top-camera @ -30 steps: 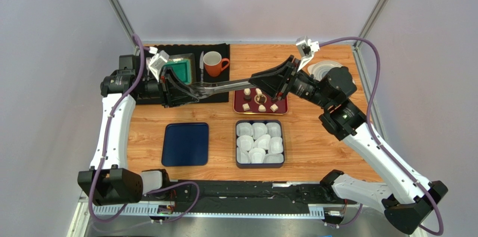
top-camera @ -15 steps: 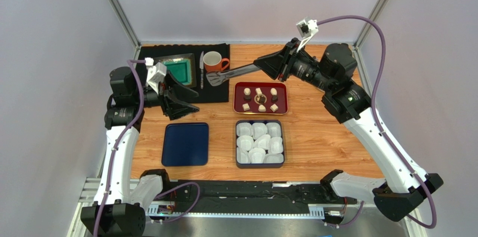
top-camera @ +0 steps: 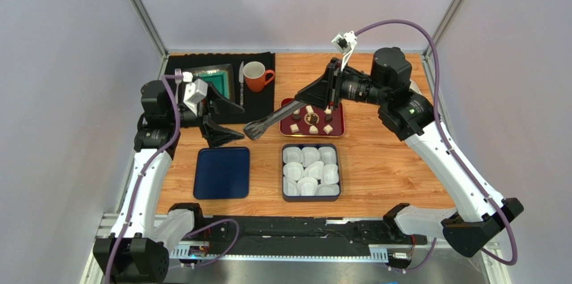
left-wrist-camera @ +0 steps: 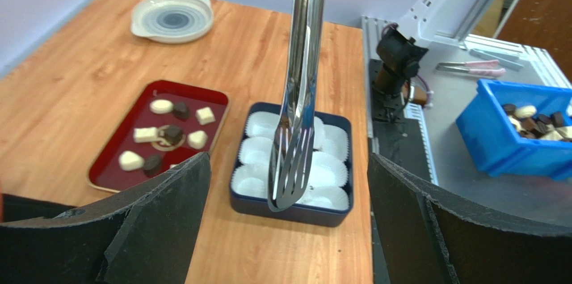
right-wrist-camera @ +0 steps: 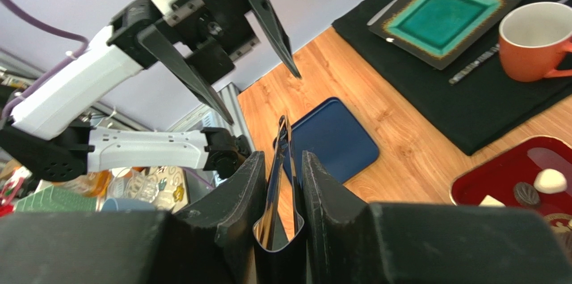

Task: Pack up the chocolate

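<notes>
Several dark and cream chocolate pieces lie on a red tray. In front of the tray stands a dark blue box filled with empty white paper cups. My right gripper is shut on the handle end of metal tongs. The tongs slant down to the left, and their slotted tip hangs just ahead of my left gripper. That gripper is open and holds nothing.
A dark blue lid lies left of the box. At the back left, a black mat carries an orange mug, a green plate and cutlery. A white lid lies far right. A blue bin sits off the table.
My left gripper has opened and let go of the tongs. The right arm lifted the tongs away, then swung their tip down toward the left gripper.
</notes>
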You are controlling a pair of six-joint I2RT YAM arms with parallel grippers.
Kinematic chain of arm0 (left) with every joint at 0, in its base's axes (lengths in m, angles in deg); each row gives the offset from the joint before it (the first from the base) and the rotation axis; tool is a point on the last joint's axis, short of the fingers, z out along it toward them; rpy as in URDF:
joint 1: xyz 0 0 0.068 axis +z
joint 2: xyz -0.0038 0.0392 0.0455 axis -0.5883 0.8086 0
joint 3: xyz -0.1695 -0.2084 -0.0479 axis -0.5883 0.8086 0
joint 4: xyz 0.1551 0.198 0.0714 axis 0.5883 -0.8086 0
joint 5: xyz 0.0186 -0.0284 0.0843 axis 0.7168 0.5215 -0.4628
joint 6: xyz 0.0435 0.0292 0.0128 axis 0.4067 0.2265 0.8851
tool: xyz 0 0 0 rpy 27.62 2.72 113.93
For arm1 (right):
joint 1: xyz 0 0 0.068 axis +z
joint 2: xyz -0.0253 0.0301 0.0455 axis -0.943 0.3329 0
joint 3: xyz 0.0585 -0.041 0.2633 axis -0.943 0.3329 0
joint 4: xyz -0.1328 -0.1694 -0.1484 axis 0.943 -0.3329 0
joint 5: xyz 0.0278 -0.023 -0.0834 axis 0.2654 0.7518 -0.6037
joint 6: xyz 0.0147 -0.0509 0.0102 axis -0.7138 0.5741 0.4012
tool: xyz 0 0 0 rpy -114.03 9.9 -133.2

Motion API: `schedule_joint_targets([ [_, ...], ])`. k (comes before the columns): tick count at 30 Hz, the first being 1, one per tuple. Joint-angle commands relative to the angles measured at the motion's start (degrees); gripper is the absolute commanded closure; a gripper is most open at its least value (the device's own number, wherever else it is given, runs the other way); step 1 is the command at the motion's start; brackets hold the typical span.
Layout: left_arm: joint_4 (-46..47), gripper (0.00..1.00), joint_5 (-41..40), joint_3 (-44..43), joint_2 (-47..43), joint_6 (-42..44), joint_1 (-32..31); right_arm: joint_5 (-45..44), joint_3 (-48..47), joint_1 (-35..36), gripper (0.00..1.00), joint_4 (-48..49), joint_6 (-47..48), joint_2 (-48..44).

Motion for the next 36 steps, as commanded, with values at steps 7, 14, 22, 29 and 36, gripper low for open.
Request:
schedule_joint_targets([
  [7, -1.68, 0.07, 9.45, 5.64, -2.60, 4.06, -1.12, 5.55, -3.84, 1.39, 1.00, 4.21, -0.67, 3.12],
  [14, -2.39, 0.14, 11.99, 5.81, -1.98, 2.92, -1.12, 5.20, -5.15, 3.15, 1.00, 6.50, -1.55, 5.50],
  [22, 2.00, 0.32, 16.13, 8.45, -1.80, -4.11, -3.15, 4.58, -7.79, 3.24, 1.00, 6.41, -2.00, 6.82],
  [29, 1.92, 0.71, 16.21, 6.61, -1.45, -3.94, -3.41, 4.85, -6.74, 3.24, 1.00, 7.11, -2.52, 6.55],
  [36, 1.13, 0.88, 16.21, 5.20, -1.01, -4.29, -3.59, 5.63, -5.16, 3.94, 1.00, 6.77, -1.91, 7.08],
])
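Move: The slotted tips of the tongs hang between the two hands: about 5 cm to the right of the open left hand, roughly 1 cm back and 5 cm lower, and from the right hand, which already holds the handle end, some 13 cm left, 3 cm back and 11 cm down. From the left hand, down on the table, the blue tray lies level with it and 9 cm left, the packing box level with it and 21 cm right, the red chocolate tray 20 cm ahead and 22 cm right. The tongs' tips are fed into the left hand's open fingers as the right hand, keeping its grip on the handle end, carries them about 3.5 cm left. The left hand sinks some 4 cm and eases 2 cm back to meet them, rolls about 10 degrees with its forward side dipping, then closes from wide open to nearly shut, pinching the tongs near the tips. ##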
